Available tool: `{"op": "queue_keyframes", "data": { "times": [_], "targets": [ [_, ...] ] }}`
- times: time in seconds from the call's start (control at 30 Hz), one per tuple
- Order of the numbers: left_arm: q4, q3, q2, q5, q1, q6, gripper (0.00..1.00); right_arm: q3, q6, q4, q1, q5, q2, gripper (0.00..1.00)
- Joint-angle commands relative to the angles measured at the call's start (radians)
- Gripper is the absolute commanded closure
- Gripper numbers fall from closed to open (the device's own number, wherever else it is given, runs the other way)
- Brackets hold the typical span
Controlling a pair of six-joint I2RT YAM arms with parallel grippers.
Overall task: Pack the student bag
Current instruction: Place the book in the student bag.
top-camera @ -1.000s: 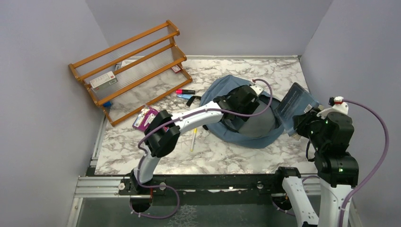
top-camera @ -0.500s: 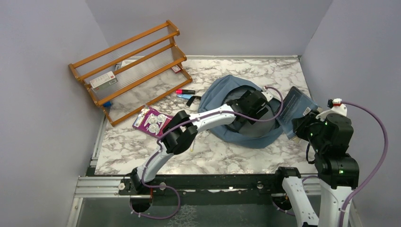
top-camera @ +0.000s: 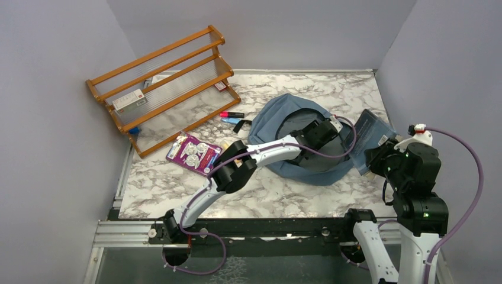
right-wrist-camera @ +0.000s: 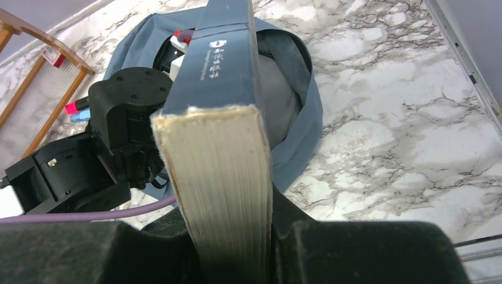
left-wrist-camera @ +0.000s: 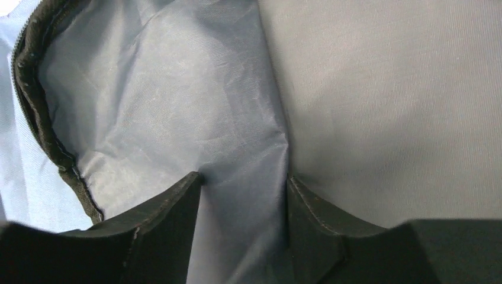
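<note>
The student bag, dusty blue and open, lies flat in the middle of the marble table. My left gripper is inside its mouth. In the left wrist view the left gripper has a fold of the bag's grey-blue lining bunched between its fingers, and the black zipper edge runs down the left. My right gripper is shut on a thick dark blue-grey book, held on edge. The book is tilted just right of the bag. The bag lies beyond the book.
A wooden tiered rack leans at the back left with a small white box on it. A purple blister pack lies in front of it. A red marker and a blue one lie left of the bag. Grey walls enclose the table.
My left arm has stretched further right into the bag, its elbow swinging right and uncovering the purple pack. Its jaws have narrowed. The right arm with the book has barely moved.
</note>
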Motion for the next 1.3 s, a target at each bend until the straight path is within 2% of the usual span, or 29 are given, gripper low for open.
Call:
{"op": "queue_keyframes", "data": {
  "times": [0.0, 0.23, 0.37, 0.53, 0.77, 1.13, 1.27],
  "targets": [
    [-0.023, 0.015, 0.005, -0.081, -0.002, 0.033, 0.52, -0.001, -0.003, 0.097, 0.000, -0.022, -0.021, 0.99],
    [-0.023, 0.020, -0.044, -0.135, -0.001, 0.069, 0.85, -0.020, 0.019, 0.108, 0.000, -0.030, -0.025, 0.99],
    [-0.023, 0.027, -0.089, -0.119, 0.001, 0.070, 0.95, -0.033, 0.035, 0.110, 0.000, -0.030, -0.025, 0.99],
    [-0.025, 0.019, -0.154, -0.079, 0.010, 0.045, 1.00, -0.048, 0.082, 0.118, 0.000, -0.030, -0.017, 0.99],
    [-0.025, -0.023, -0.260, 0.026, 0.054, -0.031, 1.00, -0.069, 0.166, 0.147, 0.000, -0.098, 0.002, 0.99],
    [-0.026, -0.028, -0.327, 0.132, 0.096, -0.076, 1.00, -0.204, 0.356, 0.351, 0.000, -0.349, 0.058, 0.99],
    [-0.028, -0.030, -0.330, 0.159, 0.097, -0.080, 1.00, -0.251, 0.400, 0.438, 0.000, -0.378, 0.089, 0.99]
  ]
}}
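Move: The loose fold of the bag's lining lies right between the left hand's open fingers, inside the bag; the bag's left zip rim is about 13 cm to that hand's left, level with it front to back. For the right hand, which already holds the book, the middle of the bag's opening is some 19 cm ahead, 11 cm left and 24 cm below; the bag's near right rim is only about 10 cm ahead, straight in front, and 23 cm down. The bag's lining fold is pinched as the left fingers close, nearly in place; the left hand then lifts it about 12 cm, easing a little left. The book, still gripped by the right hand, first sinks slowly, then swings faster left, down and forward towards the opening, the right hand going about 5 cm each left and down and rolling some 25 degrees, left side up. ##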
